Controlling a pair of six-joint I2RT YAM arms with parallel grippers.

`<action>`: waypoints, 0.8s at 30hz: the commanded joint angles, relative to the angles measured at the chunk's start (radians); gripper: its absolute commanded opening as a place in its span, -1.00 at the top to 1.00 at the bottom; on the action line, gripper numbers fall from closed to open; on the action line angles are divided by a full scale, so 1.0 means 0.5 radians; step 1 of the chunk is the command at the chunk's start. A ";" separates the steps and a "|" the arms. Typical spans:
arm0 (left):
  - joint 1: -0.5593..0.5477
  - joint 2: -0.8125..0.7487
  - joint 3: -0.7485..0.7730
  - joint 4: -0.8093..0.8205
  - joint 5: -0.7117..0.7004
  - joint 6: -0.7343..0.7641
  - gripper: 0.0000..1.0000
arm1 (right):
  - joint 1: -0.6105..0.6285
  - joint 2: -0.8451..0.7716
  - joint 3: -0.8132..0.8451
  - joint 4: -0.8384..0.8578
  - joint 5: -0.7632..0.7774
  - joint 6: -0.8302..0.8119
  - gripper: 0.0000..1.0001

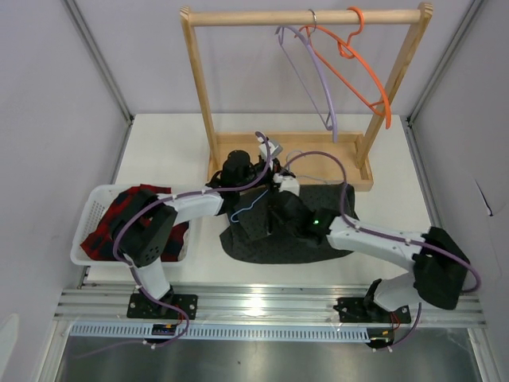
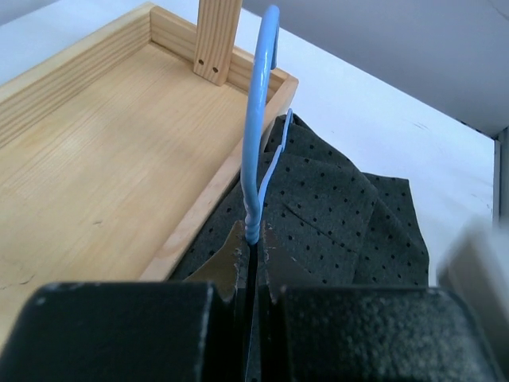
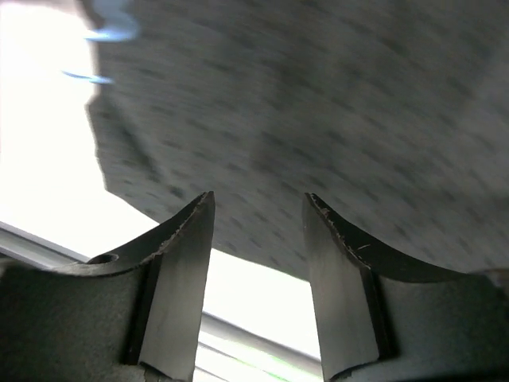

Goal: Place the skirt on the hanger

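The dark dotted skirt [image 1: 318, 239] lies flat on the table in front of the wooden rack base; it also shows in the left wrist view [image 2: 350, 215] and, blurred, in the right wrist view [image 3: 318, 103]. My left gripper [image 2: 254, 237] is shut on the neck of the thin light-blue hanger [image 2: 256, 143], whose hook points toward the rack base. From above, the left gripper [image 1: 270, 175] sits at the skirt's far edge, with the hanger wire [image 1: 242, 211] over the skirt's left part. My right gripper [image 3: 258, 208] is open just above the skirt's near edge, holding nothing; from above the right gripper [image 1: 266, 224] hovers over the cloth.
A wooden rack [image 1: 306, 17] stands at the back with a lilac hanger [image 1: 314, 79] and an orange hanger [image 1: 362, 76] on its bar. Its tray base [image 2: 95, 159] lies just behind the held hanger. A white basket [image 1: 89, 215] with a plaid garment [image 1: 127, 203] sits at the left.
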 commanded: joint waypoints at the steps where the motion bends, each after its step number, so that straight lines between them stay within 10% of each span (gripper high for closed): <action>1: 0.013 0.040 0.093 0.040 0.069 0.065 1.00 | 0.156 0.233 0.246 0.269 0.220 -0.238 -0.10; 24: 0.035 0.059 0.185 -0.068 0.109 0.086 1.00 | 0.577 0.807 0.452 0.275 0.622 -0.273 -0.08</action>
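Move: The right hand, open and empty, is bound for the left edge of the skirt's waistband, about 8 cm to its left, 3 cm ahead and some 5 cm below. The hanger's left end sticks out 2 cm farther left and 1 cm farther out than that edge, while the rack base lies about 18 cm ahead and 4 cm right of the hand. From the left hand, already gripping the hanger's neck, the same skirt edge is about 8 cm left, 9 cm back and 8 cm below. The left fingers keep their pinch on the blue hanger's neck and lower it about 2 cm, easing slightly forward and left. The right hand sweeps about 9 cm left over the skirt, with a little forward and down, towards the waistband's left edge by the hanger's end, then slows to hover there, fingers half open and tilting up some 15 degrees; no touch can be made out. ##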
